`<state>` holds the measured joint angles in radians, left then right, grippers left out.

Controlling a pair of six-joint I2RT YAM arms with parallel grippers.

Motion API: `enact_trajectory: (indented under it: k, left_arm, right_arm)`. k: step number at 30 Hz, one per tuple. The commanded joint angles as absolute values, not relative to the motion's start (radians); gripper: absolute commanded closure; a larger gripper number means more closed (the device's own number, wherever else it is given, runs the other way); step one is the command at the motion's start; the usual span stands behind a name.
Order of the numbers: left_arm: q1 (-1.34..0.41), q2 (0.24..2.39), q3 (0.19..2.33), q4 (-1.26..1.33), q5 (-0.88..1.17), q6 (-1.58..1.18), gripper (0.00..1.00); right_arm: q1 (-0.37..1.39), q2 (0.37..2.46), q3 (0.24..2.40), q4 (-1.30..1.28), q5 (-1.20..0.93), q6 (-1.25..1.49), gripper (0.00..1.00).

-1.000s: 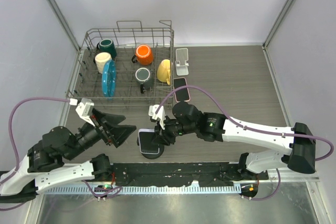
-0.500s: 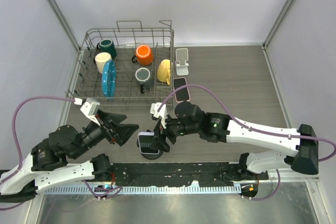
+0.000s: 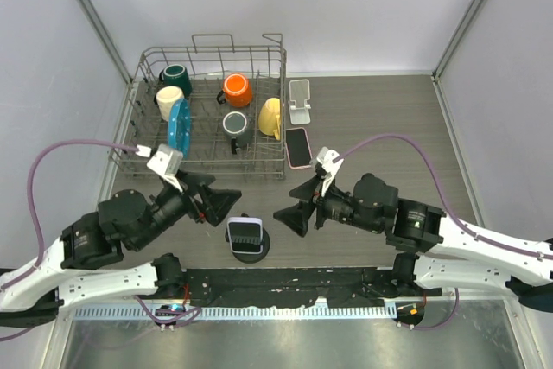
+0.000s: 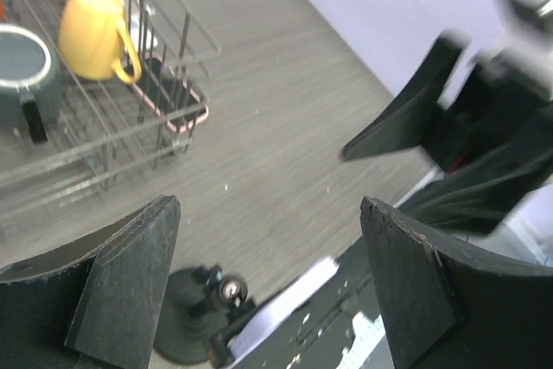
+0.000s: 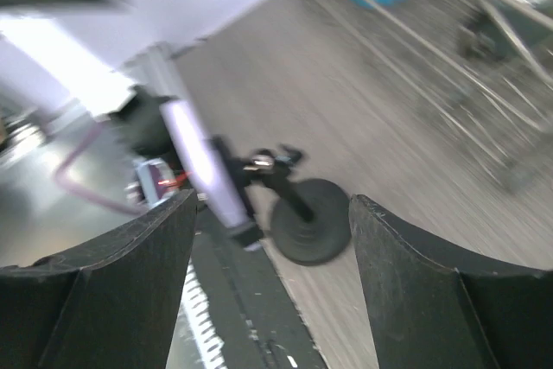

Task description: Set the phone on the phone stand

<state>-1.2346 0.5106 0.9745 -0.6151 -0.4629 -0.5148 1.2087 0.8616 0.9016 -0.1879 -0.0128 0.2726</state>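
Observation:
A phone in a lavender case (image 3: 244, 234) rests upright on a black round-based stand (image 3: 251, 252) near the table's front edge. My left gripper (image 3: 226, 203) is open and empty just left of and above it. My right gripper (image 3: 292, 213) is open and empty a little to its right. The left wrist view shows the phone (image 4: 285, 304) and stand base (image 4: 183, 324) below the open gripper (image 4: 270, 213). The right wrist view shows the phone (image 5: 203, 162) on the stand (image 5: 313, 222), ahead of the open gripper (image 5: 272, 205). Both wrist views are blurred.
A wire dish rack (image 3: 149, 111) at the back holds several mugs and a blue plate. A second, pink-edged phone (image 3: 298, 146) lies flat beside it, also in the left wrist view (image 4: 173, 92). A white stand (image 3: 299, 101) stands behind that phone.
My right gripper has drawn back to the right, away from the phone and stand, and its jaws now stand wide open. My left gripper has moved up and right toward the stand.

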Motion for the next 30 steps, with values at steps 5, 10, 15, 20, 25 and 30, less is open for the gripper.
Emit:
enact_trajectory:
  k: [5, 10, 15, 20, 25, 30]
  left_arm:
    - [-1.186, 0.908, 1.342, -0.61, -0.589, -0.368, 0.11]
    - [-0.869, 1.07, 1.482, -0.634, -0.339, -0.374, 0.11]
    - [-0.701, 1.16, 1.542, -0.615, -0.265, -0.384, 0.12]
    - [-0.643, 1.062, 1.37, -0.445, -0.262, -0.338, 0.11]
    - [-0.586, 0.973, 1.281, -0.397, -0.287, -0.288, 0.11]
    - [-0.574, 0.933, 1.232, -0.376, -0.29, -0.282, 0.11]
  right_arm:
    - [1.2, 0.796, 0.773, -0.23, 0.731, 0.489, 0.23]
    - [1.052, 0.834, 0.784, -0.268, 0.74, 0.532, 0.22]
    - [0.706, 1.03, 0.928, -0.275, 0.358, 0.471, 0.22]
    - [0.459, 1.331, 1.107, -0.154, 0.108, 0.414, 0.22]
    - [0.35, 1.592, 1.297, -0.019, -0.067, 0.327, 0.22]
    - [0.304, 1.88, 1.511, -0.021, -0.153, 0.212, 0.23]
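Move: The right hand, open and clear of the phone on the black stand (about 11 cm to its left, 3 cm back, 11 cm below), has the white phone stand some 46 cm ahead, 8 cm right and 25 cm below. The pink-edged phone lies about 31 cm ahead, 7 cm right, the yellow mug 38 cm ahead, 4 cm left. From the left hand the white stand is roughly 44 cm ahead, 19 cm right, 28 cm below. The right hand swings away from the placed phone, first forward, right and down and then almost straight forward, about 38 cm forward overall, towards the white phone stand, turning some 50 degrees clockwise to point mostly forward, fingers still open. The left hand rises, swings forward about 16 cm towards the dish rack's mugs, turning counter-clockwise, then drifts left, open and empty. ##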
